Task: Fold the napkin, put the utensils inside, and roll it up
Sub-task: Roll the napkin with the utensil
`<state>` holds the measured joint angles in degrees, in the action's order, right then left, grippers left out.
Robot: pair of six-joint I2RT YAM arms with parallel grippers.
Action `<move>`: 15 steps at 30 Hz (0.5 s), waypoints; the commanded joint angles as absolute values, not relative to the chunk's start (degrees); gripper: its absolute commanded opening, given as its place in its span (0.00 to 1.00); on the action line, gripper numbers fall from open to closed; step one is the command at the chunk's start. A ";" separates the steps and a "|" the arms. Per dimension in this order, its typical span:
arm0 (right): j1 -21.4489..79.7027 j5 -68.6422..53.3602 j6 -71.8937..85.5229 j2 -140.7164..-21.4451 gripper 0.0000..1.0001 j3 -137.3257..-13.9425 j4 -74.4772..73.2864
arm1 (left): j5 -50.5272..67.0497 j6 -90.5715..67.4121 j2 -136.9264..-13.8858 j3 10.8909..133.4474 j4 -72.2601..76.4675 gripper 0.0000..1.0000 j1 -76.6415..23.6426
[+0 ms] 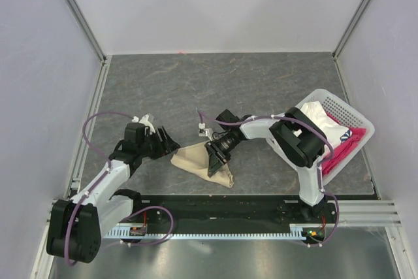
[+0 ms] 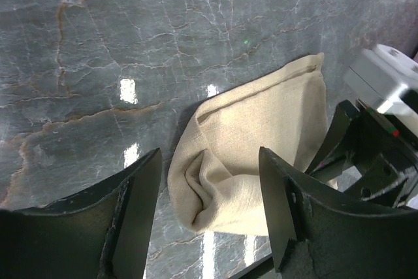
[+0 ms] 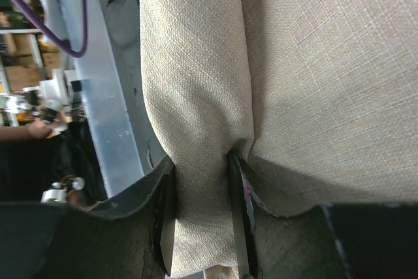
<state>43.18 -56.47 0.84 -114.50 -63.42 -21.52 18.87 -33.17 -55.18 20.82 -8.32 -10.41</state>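
Note:
The beige napkin (image 1: 189, 159) lies bunched and folded near the table's front edge. It tapers toward the near right. My right gripper (image 1: 215, 157) reaches in from the right and is shut on a thick fold of the napkin (image 3: 313, 63), with the right gripper's (image 3: 199, 184) jaws pressing the cloth from both sides. My left gripper (image 1: 166, 143) stands open just left of the cloth. In the left wrist view, the napkin's (image 2: 261, 135) rounded end lies ahead of the left gripper's (image 2: 209, 161) spread fingers, untouched. The utensils are out of view.
A white perforated basket (image 1: 349, 110) sits at the right edge, holding a white cloth (image 1: 319, 117) and a pink-red cloth (image 1: 339, 153). Grey walls close in the table on three sides. A black rail with the arm bases runs along the front.

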 commanded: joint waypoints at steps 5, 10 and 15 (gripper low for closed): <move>40.70 -61.43 -2.72 -121.81 0.21 -66.62 -25.75 | 23.90 -33.40 -60.64 20.39 -2.99 0.68 -10.46; 39.56 -61.79 -2.55 -123.92 0.21 -68.29 -26.28 | 25.40 -33.57 -65.29 20.30 -1.94 0.61 -10.46; 38.76 -61.70 -2.46 -125.33 0.21 -68.99 -26.37 | 26.10 -33.66 -68.28 20.74 -0.97 0.36 -10.46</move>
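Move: The napkin's rolled left end, which the open left hand goes for, lies about 4 cm below that hand, some 2 cm nearer the base and 2 cm to its right. The stretch of roll already pinched by the right fingers is about 5 cm back and 14 cm to the right of the left hand. From the right hand, the rolled left end is some 12 cm left and 2 cm farther out at about its height, and the napkin's near right corner about 6 cm right and 5 cm back. The left hand sinks about 3 cm onto the napkin's rolled left end, drifting a little right and back and tipping its fingers nearly 10 degrees steeper, and late on its wide-open fingers begin to close around that end, still part open. Meanwhile the right hand stays almost in place and keeps its pinch on the roll, its wrist turning on by some 15 degrees so that its fingers swing further back towards the base. ##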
